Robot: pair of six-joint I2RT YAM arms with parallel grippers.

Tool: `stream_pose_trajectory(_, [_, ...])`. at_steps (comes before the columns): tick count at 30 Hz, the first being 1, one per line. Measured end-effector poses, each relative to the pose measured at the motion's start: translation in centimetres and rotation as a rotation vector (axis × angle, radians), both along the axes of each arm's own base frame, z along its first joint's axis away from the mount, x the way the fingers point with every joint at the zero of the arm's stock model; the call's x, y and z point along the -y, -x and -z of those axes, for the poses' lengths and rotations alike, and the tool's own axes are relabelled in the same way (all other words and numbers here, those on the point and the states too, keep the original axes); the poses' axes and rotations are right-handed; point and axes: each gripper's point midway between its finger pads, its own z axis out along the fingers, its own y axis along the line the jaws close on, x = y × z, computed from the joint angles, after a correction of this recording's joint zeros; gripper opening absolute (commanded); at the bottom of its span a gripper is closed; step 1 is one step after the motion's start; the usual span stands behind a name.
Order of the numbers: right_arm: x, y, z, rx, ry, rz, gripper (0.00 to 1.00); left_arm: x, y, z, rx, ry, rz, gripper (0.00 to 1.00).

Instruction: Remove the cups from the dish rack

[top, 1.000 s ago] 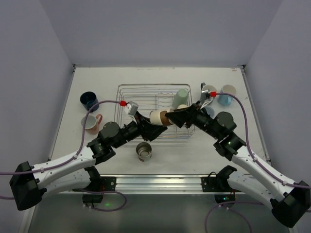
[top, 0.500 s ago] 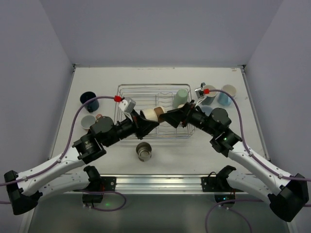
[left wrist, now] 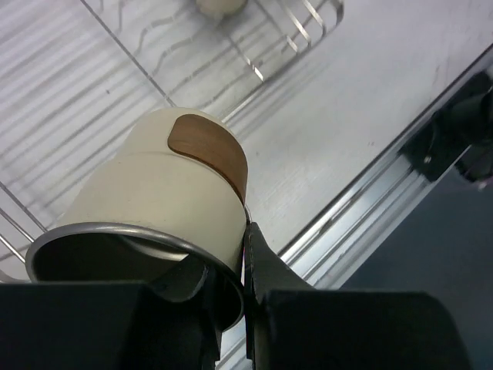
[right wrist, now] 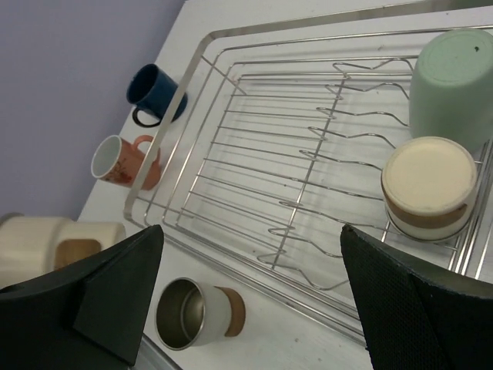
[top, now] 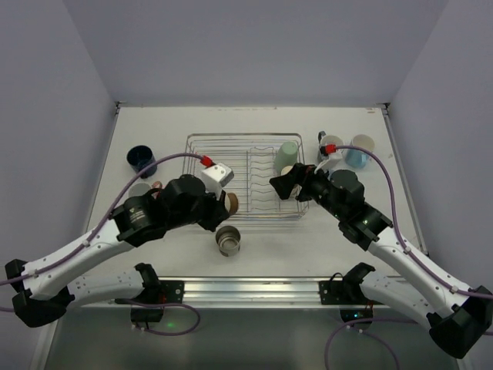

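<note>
My left gripper [left wrist: 246, 258] is shut on the rim of a cream cup with a brown patch [left wrist: 166, 189]; one finger is inside and one outside. In the top view this cup [top: 230, 203] hangs at the near left edge of the chrome dish rack [top: 231, 139]. My right gripper [right wrist: 253, 231] is open and empty above the rack's right half [right wrist: 308, 25]. Two cups stand upside down in the rack: a mint green one [right wrist: 454, 81] and a cream one with a brown band [right wrist: 427, 185]. A metal cup [top: 228, 240] stands upright in front of the rack.
A navy mug [top: 141, 158] and a salmon pink mug [right wrist: 123, 160] stand left of the rack. Three more cups, one of them light blue [top: 356, 159], stand at the rack's far right corner. The table's near rail [top: 254, 289] runs in front of the metal cup.
The cream-and-brown cup passed from my right gripper to my left. The left shut on its rim and pulled it back to the near left. The right opened and drew back to the right.
</note>
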Motion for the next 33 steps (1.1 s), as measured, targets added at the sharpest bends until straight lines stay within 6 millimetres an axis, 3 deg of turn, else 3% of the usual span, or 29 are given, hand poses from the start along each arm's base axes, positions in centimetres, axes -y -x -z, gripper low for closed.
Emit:
stream_pose_trajectory(2, [0.4,-0.2,0.4,-0.001,0.023,0.015,0.99,0.4,0.9,2.7,-0.051,-0.093,0.03,0.0])
stream_pose_trajectory(5, [0.8,-0.3,0.9,-0.004,0.051,0.032,0.99,1.1,2.1,5.1,-0.09,-0.189,0.076,0.0])
stream_pose_trajectory(20, [2.3,-1.2,1.5,0.011,0.109,0.1,0.99,1.7,2.6,11.0,-0.167,-0.439,0.108,0.0])
stream_pose_trajectory(24, [2.6,-1.3,1.9,0.006,0.122,0.108,0.99,1.5,2.6,11.6,-0.169,-0.511,0.12,0.0])
stream_pose_trajectory(33, [2.8,-1.5,2.0,0.005,0.125,0.115,0.99,1.6,2.2,9.9,-0.143,-0.534,0.115,0.0])
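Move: Below the left hand, which already holds a cream cup, the steel-lined cup lies on the table about 1 cm ahead, 4 cm to the right and 22 cm down. The rack's near left corner is some 9 cm ahead and 12 cm left, and the orange mug 17 cm ahead and 25 cm left. From the empty right hand, the racked cream cup is roughly 14 cm ahead, 1 cm left and 18 cm down; the green cup stands 8 cm straight beyond it. Downward goes the left hand, about 12 cm with a slight early draw back, then up again by 1 to 2 cm, bringing the held cream cup towards the steel-lined cup in front of the rack. On the way the wrist rolls some 30 degrees so the fingers point more steeply down, their pinch on the cup's wall kept. The right hand, wide open, eases right, down and a little forward towards the racked cream cup, turning slightly clockwise. ##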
